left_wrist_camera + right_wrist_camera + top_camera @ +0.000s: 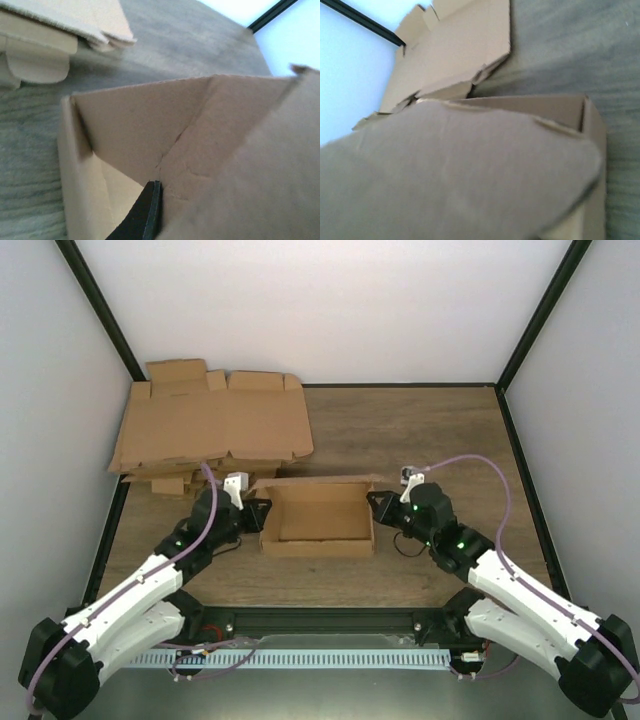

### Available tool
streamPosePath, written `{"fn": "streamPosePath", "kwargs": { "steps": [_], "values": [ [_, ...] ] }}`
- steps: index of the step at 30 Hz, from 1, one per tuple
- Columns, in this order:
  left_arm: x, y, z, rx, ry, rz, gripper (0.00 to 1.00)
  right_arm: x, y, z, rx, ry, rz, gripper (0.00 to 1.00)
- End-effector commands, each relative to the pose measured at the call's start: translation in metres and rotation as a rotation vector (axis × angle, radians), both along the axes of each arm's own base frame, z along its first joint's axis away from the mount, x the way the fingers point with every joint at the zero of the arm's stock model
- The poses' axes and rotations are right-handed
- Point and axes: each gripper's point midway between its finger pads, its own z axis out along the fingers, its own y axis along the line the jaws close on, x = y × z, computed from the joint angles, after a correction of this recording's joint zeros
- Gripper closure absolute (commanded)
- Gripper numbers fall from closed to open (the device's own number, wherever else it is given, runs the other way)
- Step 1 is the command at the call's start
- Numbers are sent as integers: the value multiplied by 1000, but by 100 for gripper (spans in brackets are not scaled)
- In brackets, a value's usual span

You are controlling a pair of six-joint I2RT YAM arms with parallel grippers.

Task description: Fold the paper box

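Observation:
The paper box (318,522) is a shallow, open brown cardboard box in the middle of the table, with its walls standing. My left gripper (262,516) is at the box's left end. In the left wrist view one black finger (149,212) shows over the open inside of the box; the other finger is hidden behind the cardboard. My right gripper (377,508) is at the box's right end. In the right wrist view a rounded flap (455,170) of the box covers both fingers.
A pile of flat brown cardboard blanks (215,425) lies at the back left, close behind the box; it also shows in the left wrist view (60,30) and in the right wrist view (455,55). Black frame posts and white walls enclose the wooden table (420,430).

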Motion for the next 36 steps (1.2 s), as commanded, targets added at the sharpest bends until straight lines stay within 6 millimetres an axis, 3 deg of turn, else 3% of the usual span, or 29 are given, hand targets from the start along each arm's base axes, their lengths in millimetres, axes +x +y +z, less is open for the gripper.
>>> {"fn": "streamPosePath", "kwargs": {
  "steps": [1, 4, 9, 16, 19, 23, 26, 32, 36],
  "values": [
    [-25, 4, -45, 86, 164, -47, 94, -31, -12, -73, -91, 219, -8, 99],
    [-28, 9, -49, 103, 171, -38, 94, -36, -22, -87, -106, 239, -38, 99],
    [-32, 12, -51, 90, 171, -30, 94, -37, -28, -91, -113, 210, -50, 96],
    [-36, 10, -55, 83, 191, -47, 87, -41, -23, -89, -154, 203, 14, 68],
    [-36, 9, -54, 71, 192, -47, 72, -44, -20, -80, -149, 184, 51, 60],
    [-41, 6, -50, 44, 222, -61, 40, -54, -17, -74, -154, 184, 113, 48],
    [-47, 5, -45, 24, 276, -56, 28, -63, -15, -78, -156, 220, 145, 34],
    [-58, 13, -16, 19, 316, -31, 13, -77, -11, -101, -151, 312, 200, 33],
    [-56, 29, 22, 48, 270, 37, 0, -85, -10, -103, -139, 327, 224, 31]
  ]
}}
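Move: The raised lid's middle lies roughly 4 cm ahead of the left hand and 10 cm to its right, about level with it; from the right hand it is about 3 cm ahead, 10 cm left and 4 cm lower. The open box's middle is about 2 cm back and 10 cm inward from either hand, some 11 cm below the left and 15 below the right. The cardboard stack lies about 18 cm ahead of the left hand, 10 cm left and 13 cm below. Both hands draw the lid back and down, left about 5 cm, right 12, fingers opening; left rises again. ##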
